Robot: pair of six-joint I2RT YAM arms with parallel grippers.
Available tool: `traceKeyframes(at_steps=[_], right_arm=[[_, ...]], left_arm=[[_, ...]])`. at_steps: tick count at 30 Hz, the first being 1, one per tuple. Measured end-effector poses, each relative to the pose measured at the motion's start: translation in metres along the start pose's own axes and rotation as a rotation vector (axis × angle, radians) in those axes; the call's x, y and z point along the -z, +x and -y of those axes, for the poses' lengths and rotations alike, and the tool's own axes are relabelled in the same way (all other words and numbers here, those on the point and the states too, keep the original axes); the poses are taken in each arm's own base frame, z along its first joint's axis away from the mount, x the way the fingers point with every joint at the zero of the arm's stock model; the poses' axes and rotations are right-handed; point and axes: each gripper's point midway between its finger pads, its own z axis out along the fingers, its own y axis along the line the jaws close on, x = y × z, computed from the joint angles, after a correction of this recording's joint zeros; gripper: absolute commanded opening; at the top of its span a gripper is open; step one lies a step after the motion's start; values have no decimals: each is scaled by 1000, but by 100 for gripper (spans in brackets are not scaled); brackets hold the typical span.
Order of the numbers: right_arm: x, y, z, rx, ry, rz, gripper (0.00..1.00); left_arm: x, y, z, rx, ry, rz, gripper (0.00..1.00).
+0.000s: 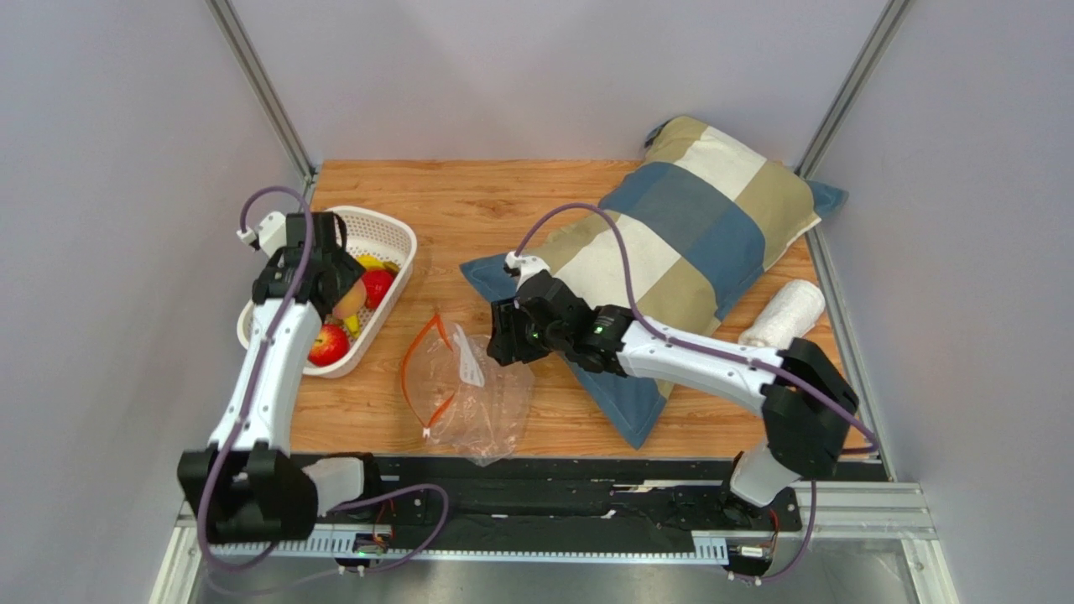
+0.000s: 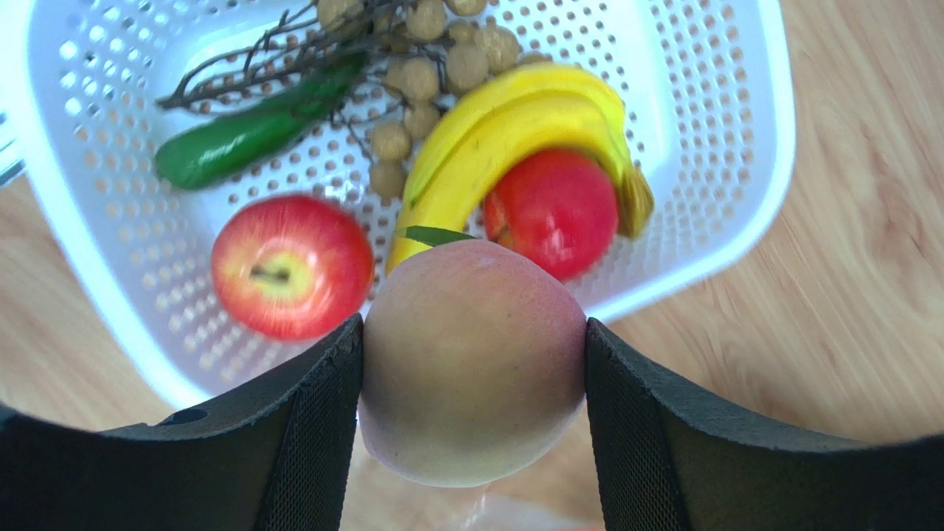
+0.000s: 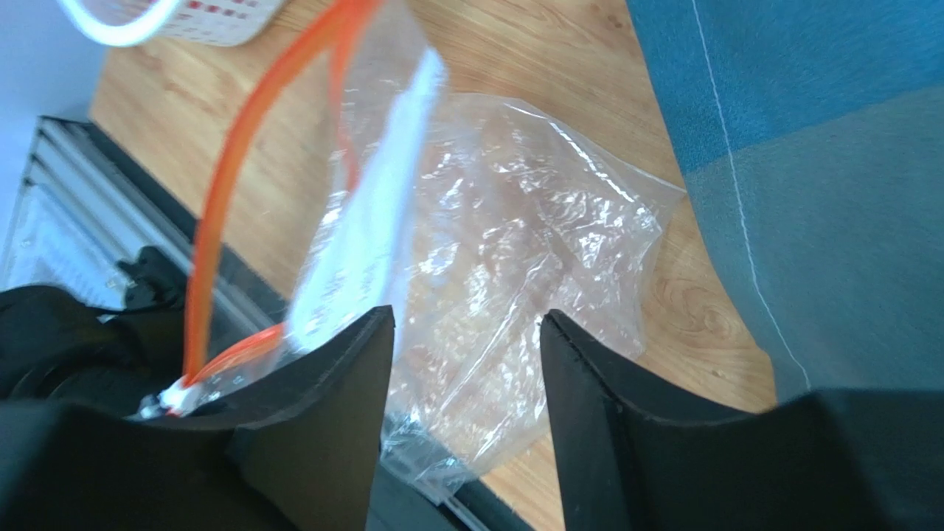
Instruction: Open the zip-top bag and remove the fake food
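Observation:
My left gripper (image 2: 473, 371) is shut on the peach (image 2: 473, 354) and holds it above the white mesh basket (image 2: 753, 166). In the basket lie a banana (image 2: 521, 122), two red apples (image 2: 291, 266), a longan bunch (image 2: 421, 77) and a dark green vegetable (image 2: 244, 138). The zip-top bag (image 1: 473, 390) lies crumpled on the table with its orange-red zipper strip (image 3: 238, 188) gaping open. It looks empty. My right gripper (image 3: 465, 376) is open and empty, hovering over the bag's right side (image 3: 510, 254).
A blue and tan checked pillow (image 1: 687, 239) fills the right half of the table, with a white roll (image 1: 782, 315) by its right edge. A black rail (image 1: 567, 485) runs along the front edge. Grey walls close in both sides.

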Motion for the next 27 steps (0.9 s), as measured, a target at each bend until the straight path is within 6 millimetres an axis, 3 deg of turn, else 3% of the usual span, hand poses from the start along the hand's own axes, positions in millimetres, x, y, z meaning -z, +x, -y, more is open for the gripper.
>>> traceKeyframes(at_steps=[3, 4, 5, 7, 8, 9, 11, 15, 18, 21, 23, 27], right_arm=[[30, -15, -10, 10, -38, 61, 61], [39, -16, -10, 11, -45, 73, 62], [46, -16, -9, 11, -49, 81, 65], [58, -14, -7, 14, -52, 91, 69], [63, -12, -4, 15, -49, 94, 74], [67, -9, -1, 16, -44, 94, 75], [76, 0, 9, 16, -25, 91, 77], [94, 12, 24, 8, 10, 90, 81], [111, 12, 34, -26, 43, 122, 83], [132, 13, 45, -70, 73, 168, 84], [149, 14, 54, -108, 94, 204, 84], [184, 19, 72, -183, 121, 276, 85]], left_arm=[[-38, -19, 13, 1, -16, -12, 0], [-59, -15, 12, -9, -44, -45, 3], [-74, -18, 15, -22, -49, -71, 28], [-108, -24, 29, -49, -36, -103, 54], [-121, -25, 35, -59, -26, -115, 93], [-132, -26, 39, -72, -15, -124, 99], [-142, -32, 48, -94, 12, -127, 99], [-137, -46, 57, -111, 44, -130, 99], [-117, -45, 67, -115, 96, -144, 99], [-70, -24, 76, -150, 189, -147, 99], [-17, 3, 91, -198, 326, -147, 99], [113, 55, 111, -298, 743, -146, 99]])
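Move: The left hand holds the peach in front of and to the right of the white basket, whose middle is about 9 cm ahead, 8 cm to the left and 16 cm below. The apple lies around 1 cm ahead and 8 cm left; the red fruit roughly 10 cm ahead and 1 cm left, both some 15 cm below. From the right hand the basket is about 15 cm ahead, 31 cm left and 9 cm below, while the empty bag lies 6 cm left, 2 cm back and 12 cm down. Still gripping the peach, the left hand carries it some 14 cm forward, drifting 5 cm left and sinking about 6 cm to the far part of the basket, where the fingers open and let go. It then backs off, swinging about 20 cm right and rising, turning clockwise. Meanwhile the right hand, empty, opens wider and draws away from the bag, some 17 cm to the right, up and slightly back. ##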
